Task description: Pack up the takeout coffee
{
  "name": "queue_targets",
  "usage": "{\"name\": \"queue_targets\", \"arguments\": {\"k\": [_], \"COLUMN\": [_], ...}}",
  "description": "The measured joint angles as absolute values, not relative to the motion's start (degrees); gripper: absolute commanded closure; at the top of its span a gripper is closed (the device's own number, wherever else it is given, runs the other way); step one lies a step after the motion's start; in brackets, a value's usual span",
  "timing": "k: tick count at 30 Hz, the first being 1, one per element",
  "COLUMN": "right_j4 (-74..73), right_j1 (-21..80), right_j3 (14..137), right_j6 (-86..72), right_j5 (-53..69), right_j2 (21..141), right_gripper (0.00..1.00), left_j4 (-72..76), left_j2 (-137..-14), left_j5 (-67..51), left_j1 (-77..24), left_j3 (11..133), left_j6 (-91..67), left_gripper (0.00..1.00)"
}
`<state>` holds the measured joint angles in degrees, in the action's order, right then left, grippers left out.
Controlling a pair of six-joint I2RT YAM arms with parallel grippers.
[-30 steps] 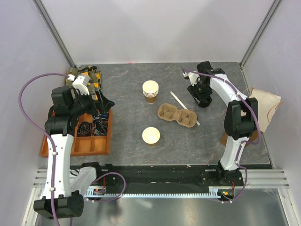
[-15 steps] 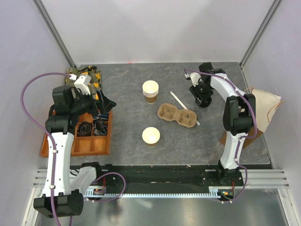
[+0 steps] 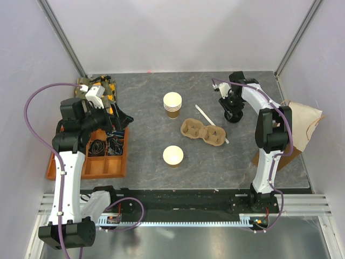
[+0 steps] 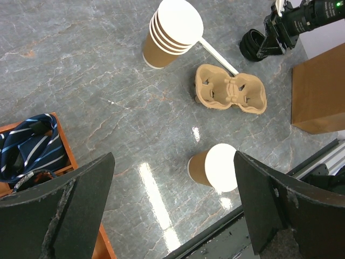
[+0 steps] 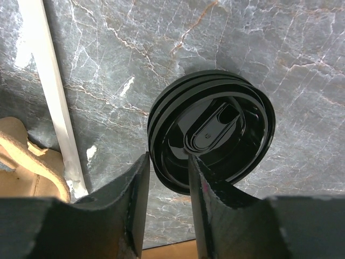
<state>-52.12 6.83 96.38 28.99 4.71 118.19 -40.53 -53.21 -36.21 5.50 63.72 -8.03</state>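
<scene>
The takeout coffee cup point(image 3: 173, 155), brown with a cream rim and a white top, stands alone near the table's front; it also shows in the left wrist view point(image 4: 218, 168). A stack of round black lids point(image 5: 215, 129) lies at the back right point(image 4: 252, 46). My right gripper point(image 5: 168, 157) is down on it, one finger outside the rim and one inside, with a narrow gap still showing; from above it point(image 3: 232, 111) partly hides the lids. My left gripper point(image 4: 173, 156) hangs wide open and holds nothing, above the orange tray's right side point(image 3: 119, 116).
A stack of nested cups point(image 3: 172, 104) stands at the centre back. A cardboard two-cup carrier point(image 3: 204, 132) lies right of centre, with a white stirrer point(image 3: 204, 113) beside it. A brown paper bag point(image 3: 302, 124) sits at the right edge. The orange tray point(image 3: 89, 167) holds cables and oddments.
My right gripper has moved slightly back and right, onto the lid stack, and its jaws have narrowed around the rim. The left arm has stayed still.
</scene>
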Motion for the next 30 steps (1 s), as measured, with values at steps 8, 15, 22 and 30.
{"name": "queue_targets", "arguments": {"k": [8,15,22,30], "right_j4": [-52.25,-53.08,-54.19,-54.57], "right_j1": [6.44,6.15,6.15,6.09], "right_j3": [96.68,98.24,99.59,99.70], "right_j6": [29.41,29.43,29.36,29.04], "right_j5": [5.56,6.28,7.33,7.44], "right_j2": [118.19,118.19,118.06,117.97], "right_gripper": [0.85,0.99,1.00,1.00], "left_j4": [-40.53,-40.49,-40.47,-40.38], "left_j2": [-53.23,-53.23,-53.23,-53.21], "left_j5": [-36.21,-36.21,-36.21,-36.21], "left_j1": [5.50,5.50,5.50,5.50], "left_j3": [63.66,63.57,63.35,63.35], "left_j6": [-8.01,-8.01,-8.01,-8.01], "left_gripper": [0.00,0.00,0.00,0.00]}}
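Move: The right hand's half-open fingers hang just over the left rim of the stack of black lids, whose middle lies about 3 cm to the right, 2 cm ahead and slightly lower. The white straw is some 7 cm left and 3 cm back, the cup carrier about 10 cm left and 8 cm back, and the lone cup roughly 25 cm left and 20 cm back. From the idle left hand the lids lie about 48 cm right, 17 cm ahead and some 24 cm down. The right fingertips pinch the left rim of the black lids, closing from nearly half open to almost shut while the hand stays in place. Keeping that grip, the hand then rises a little under 2 cm, with a very slight roll and hardly any travel sideways, and holds there, fingers still pointing down. ##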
